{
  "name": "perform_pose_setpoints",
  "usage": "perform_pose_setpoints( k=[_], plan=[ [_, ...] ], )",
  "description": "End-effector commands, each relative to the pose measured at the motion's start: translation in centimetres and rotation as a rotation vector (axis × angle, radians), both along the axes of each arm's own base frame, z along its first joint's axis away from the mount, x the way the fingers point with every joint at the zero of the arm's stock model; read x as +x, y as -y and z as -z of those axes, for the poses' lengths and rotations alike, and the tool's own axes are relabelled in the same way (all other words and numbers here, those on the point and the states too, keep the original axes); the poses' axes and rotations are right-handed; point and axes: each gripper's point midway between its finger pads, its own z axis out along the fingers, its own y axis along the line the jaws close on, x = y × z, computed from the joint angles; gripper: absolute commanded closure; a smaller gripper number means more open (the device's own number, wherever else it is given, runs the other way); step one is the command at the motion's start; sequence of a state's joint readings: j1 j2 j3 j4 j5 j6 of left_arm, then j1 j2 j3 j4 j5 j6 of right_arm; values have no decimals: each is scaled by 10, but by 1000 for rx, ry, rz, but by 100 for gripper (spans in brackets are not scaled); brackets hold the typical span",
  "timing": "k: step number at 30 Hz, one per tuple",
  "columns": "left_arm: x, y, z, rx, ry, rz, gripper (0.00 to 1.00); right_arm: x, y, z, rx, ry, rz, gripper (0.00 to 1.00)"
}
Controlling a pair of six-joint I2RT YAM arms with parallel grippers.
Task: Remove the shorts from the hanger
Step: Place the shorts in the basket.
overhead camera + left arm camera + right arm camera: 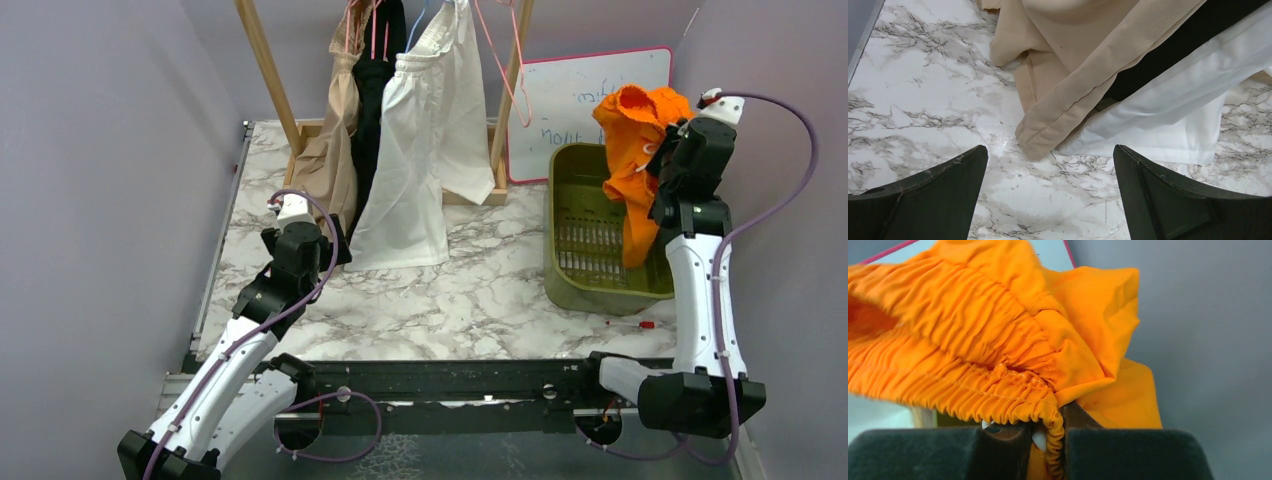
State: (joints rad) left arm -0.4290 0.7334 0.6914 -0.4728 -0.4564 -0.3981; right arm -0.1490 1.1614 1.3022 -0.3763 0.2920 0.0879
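Note:
Tan shorts [335,140], black shorts [372,110] and cream-white shorts [425,130] hang from hangers [500,60] on a wooden rack, hems touching the marble table [470,300]. My left gripper [330,240] stands open, well above the table just before those hems; the tan shorts [1068,65], black shorts [1178,50] and white shorts [1173,115] show ahead of it [1050,165], nothing between the fingers. My right gripper [660,165] is shut on the gathered waistband of the orange shorts [635,150], held up over the green basket [570,170]. The orange shorts [978,330] fill the right wrist view above that gripper [1048,435].
The wooden rack's uprights [265,60] stand at the table's back. A whiteboard [580,100] leans on the back wall behind the basket. A small red item [646,324] lies near the basket's front right corner. Grey walls close in both sides.

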Motion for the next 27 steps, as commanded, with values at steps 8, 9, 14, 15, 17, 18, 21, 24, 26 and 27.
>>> perform_pose_setpoints(
  k=[8, 9, 14, 15, 17, 18, 21, 24, 26, 27],
  plan=[
    [4, 7, -2, -4, 4, 38, 1, -54, -29, 17, 132, 83, -59, 99],
    [4, 8, -1, -7, 3, 43, 1, -60, -28, 16, 138, 98, -42, 99],
    [4, 12, -3, -17, 7, 67, 1, -94, -8, 13, 114, 133, 102, 99],
    [3, 12, -2, -18, 6, 69, 1, -106, 0, 4, 106, 165, 159, 99],
    [3, 13, -3, -21, 10, 71, 1, -127, 4, -27, 60, 272, 186, 99],
    [3, 13, -3, -21, 11, 72, 1, -132, 2, -42, 27, 320, 163, 99],
    [3, 12, -5, -23, 16, 70, 1, -124, -4, -40, 15, 275, 110, 99],
    [2, 13, -5, -24, 17, 72, 1, -98, -14, 0, 65, 128, 41, 99],
    [2, 11, -6, -24, 23, 68, 1, -88, -25, 16, 103, 103, -14, 99],
    [2, 11, -6, -22, 23, 66, 1, -83, -30, 22, 114, 103, -48, 99]
  ],
)
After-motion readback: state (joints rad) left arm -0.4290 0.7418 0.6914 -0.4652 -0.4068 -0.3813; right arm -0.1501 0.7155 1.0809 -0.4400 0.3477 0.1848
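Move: The orange shorts are already pinched in the right hand, hanging over the right side of the green basket, whose middle lies about 8 cm to this hand's left, some 4 cm back and 28 cm below. The whiteboard is roughly 22 cm ahead and 12 cm left, the red marker about 20 cm back and 4 cm left, near table level. From the left hand, the basket lies some 57 cm right, 6 cm ahead and 12 cm lower. The orange shorts are swept back towards the robot by the right hand, about 12 cm above the basket's right side. The hand dips some 4 cm on the way, then swings up again past its starting height, the fingers tipping up by roughly 10 degrees, and eases slightly forward and down at the end. The pinch on the waistband stays shut throughout. ##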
